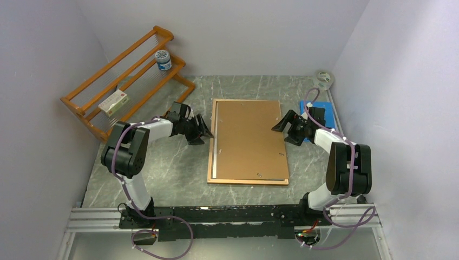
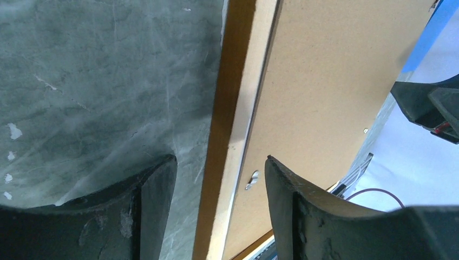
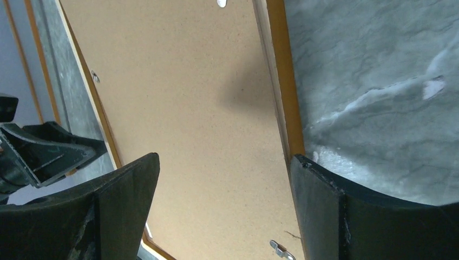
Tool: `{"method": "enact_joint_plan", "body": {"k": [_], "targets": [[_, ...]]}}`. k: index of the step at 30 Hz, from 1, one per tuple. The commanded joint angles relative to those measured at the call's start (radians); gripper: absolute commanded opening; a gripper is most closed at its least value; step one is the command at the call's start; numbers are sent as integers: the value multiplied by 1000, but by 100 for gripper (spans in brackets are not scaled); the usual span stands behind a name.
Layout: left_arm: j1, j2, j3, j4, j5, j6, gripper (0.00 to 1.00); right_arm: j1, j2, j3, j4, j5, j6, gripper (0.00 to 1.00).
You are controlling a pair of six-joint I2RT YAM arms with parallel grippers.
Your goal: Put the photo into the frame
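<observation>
The frame (image 1: pixel 248 182) lies flat, back up, in the middle of the table. The plain brown backing board (image 1: pixel 249 135) rests in it, shifted a little to the right. A pale strip (image 1: pixel 215 157) shows along the board's left side; I cannot tell whether it is the photo's white back. The printed side of the photo is hidden. My left gripper (image 1: pixel 207 130) is open and empty, its jaws astride the frame's left rail (image 2: pixel 227 97). My right gripper (image 1: pixel 276 127) is open and empty over the board's right edge (image 3: pixel 189 108), beside the right rail (image 3: pixel 281 81).
An orange wooden rack (image 1: pixel 127 81) stands at the back left with a jar (image 1: pixel 163 59) and a small box (image 1: pixel 113 103) on it. A blue sheet (image 1: pixel 319 116) lies under my right arm. A tape roll (image 1: pixel 323 78) sits in the back right corner. Small metal clips (image 2: pixel 252 180) dot the board.
</observation>
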Motion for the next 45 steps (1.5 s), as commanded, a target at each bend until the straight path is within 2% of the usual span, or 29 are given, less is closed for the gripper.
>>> {"method": "enact_joint_plan", "body": {"k": [1, 8, 12, 15, 19, 27, 31, 38, 45], "targets": [[1, 26, 16, 13, 36, 12, 65, 56, 12, 25, -26, -19, 3, 91], [1, 60, 6, 64, 95, -6, 52, 112, 21, 53, -67, 46, 8, 77], [-1, 60, -4, 73, 97, -7, 47, 165, 17, 81, -133, 157, -9, 70], [1, 56, -8, 69, 86, -4, 46, 200, 4, 108, -187, 264, -26, 70], [0, 51, -9, 63, 72, -1, 46, 263, -10, 144, -269, 416, -35, 78], [0, 57, -15, 63, 62, 1, 46, 352, -4, 186, -355, 588, -16, 77], [-1, 60, -19, 68, 63, -1, 47, 380, -11, 184, -355, 609, 6, 75], [0, 64, -23, 79, 70, -8, 46, 428, 17, 208, -371, 629, 30, 65], [1, 60, -31, 79, 69, -5, 46, 432, 41, 196, -329, 558, 42, 65]]}}
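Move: The backing board lies loose over the frame: its middle is about 10 cm to the right hand's left and 2 cm nearer the base, some 3 cm lower. Its right edge rides at the frame's right rail, roughly 2 cm right of the hand and 3 cm back; the blue sheet is about 13 cm to the right, 7 cm ahead. From the left hand, the board's middle lies some 15 cm right and 1 cm back, the left rail 1 cm right and 2 cm back. Leftward about 5 cm, drawing back some 3 cm and sinking nearly 2, the right hand goes from the right rail in over the board, rolling about 30 degrees so its fingers point more steeply down, and closing partway. The left hand sinks 1 cm and half closes around the left rail, then stays, its outer finger against the rail's outer side. ##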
